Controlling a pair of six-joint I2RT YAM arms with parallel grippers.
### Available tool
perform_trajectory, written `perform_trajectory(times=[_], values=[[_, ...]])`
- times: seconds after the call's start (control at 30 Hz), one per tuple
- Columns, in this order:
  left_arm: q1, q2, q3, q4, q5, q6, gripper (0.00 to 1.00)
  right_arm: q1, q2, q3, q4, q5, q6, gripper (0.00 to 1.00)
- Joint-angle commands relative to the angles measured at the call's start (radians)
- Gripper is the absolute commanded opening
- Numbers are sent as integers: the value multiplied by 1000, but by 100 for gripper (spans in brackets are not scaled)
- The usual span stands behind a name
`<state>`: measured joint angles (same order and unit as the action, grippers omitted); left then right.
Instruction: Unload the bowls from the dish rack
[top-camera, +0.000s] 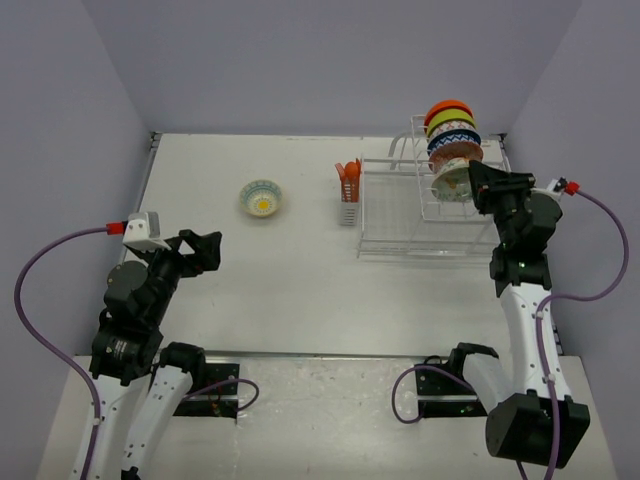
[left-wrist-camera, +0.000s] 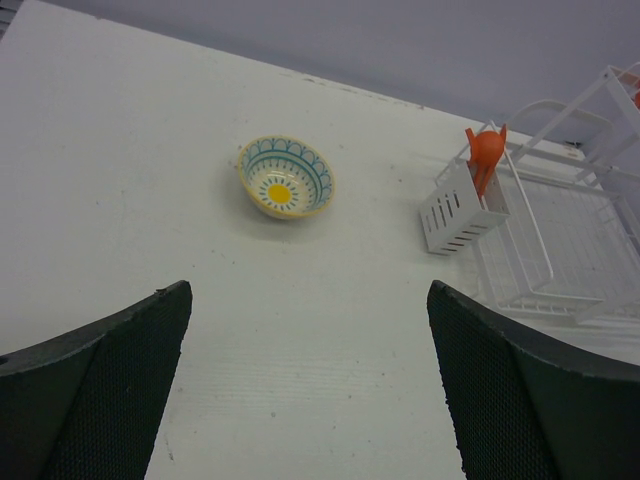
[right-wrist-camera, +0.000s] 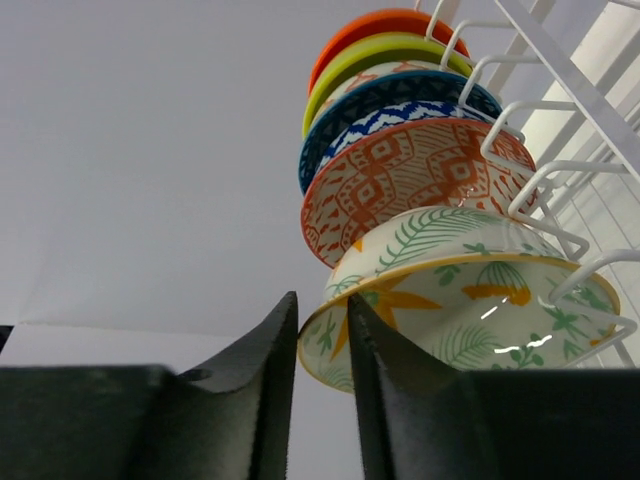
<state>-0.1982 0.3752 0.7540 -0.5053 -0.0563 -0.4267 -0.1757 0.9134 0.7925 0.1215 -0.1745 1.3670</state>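
Several bowls stand on edge in the tall slotted end of the white dish rack (top-camera: 400, 215). From the back, the right wrist view shows them as orange (right-wrist-camera: 370, 25), yellow-green (right-wrist-camera: 380, 55), blue patterned (right-wrist-camera: 390, 110), red-brown patterned (right-wrist-camera: 400, 180) and, nearest, a pale leaf-patterned bowl with a yellow rim (right-wrist-camera: 470, 300). My right gripper (right-wrist-camera: 322, 300) straddles that nearest bowl's rim, jaws narrow and still closing on the wall. It reaches the rack from the right (top-camera: 478, 180). A yellow-rimmed bowl (top-camera: 263, 198) sits upright on the table. My left gripper (left-wrist-camera: 308, 290) is open and holds nothing, well short of that bowl (left-wrist-camera: 286, 177).
A white slotted basket of orange utensils hangs on the rack's left side. The rack's low tray (left-wrist-camera: 560, 240) is bare wire. Grey walls close in the table at the back and both sides.
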Motion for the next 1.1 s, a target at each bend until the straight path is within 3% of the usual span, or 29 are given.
perform_trajectory(times=[0.0, 0.33, 0.47, 0.63, 1.07], values=[[-3, -4, 8, -7, -17, -1, 100, -5, -19, -7, 46, 59, 32, 23], [-3, -21, 7, -7, -25, -3, 100, -10, 1, -27, 75, 46, 110, 21], [-3, -19, 7, -7, -25, -3, 100, -11, -2, -30, 75, 55, 121, 8], [-3, -19, 7, -7, -22, -3, 100, -10, -42, -36, 60, 87, 150, 0], [-3, -30, 4, -6, -33, -7, 100, -10, -157, -96, 154, 118, 299, 0]])
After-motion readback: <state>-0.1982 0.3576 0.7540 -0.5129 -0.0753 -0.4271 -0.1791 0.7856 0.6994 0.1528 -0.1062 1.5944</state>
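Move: The white leaf bowl, the nearest in the rack, has its upper rim between the right fingertips; its middle lies about 5 cm below that hand, roughly 3 cm left and 1 cm ahead. The red-patterned bowl stands some 5 cm beyond it, and the blue bowl roughly 8 cm beyond it, both at about the same height. From the left hand, the leaf bowl is around 52 cm right and 14 cm ahead, about level in height. Nearly in place at first, the right hand shuts its part-open fingers on the upper rim of the white leaf bowl, rolling about 10 degrees so that its left side rises. With the rim pinched, it then draws back towards the robot by about 2 cm and rises roughly 1 cm, away from the red-patterned bowl. ##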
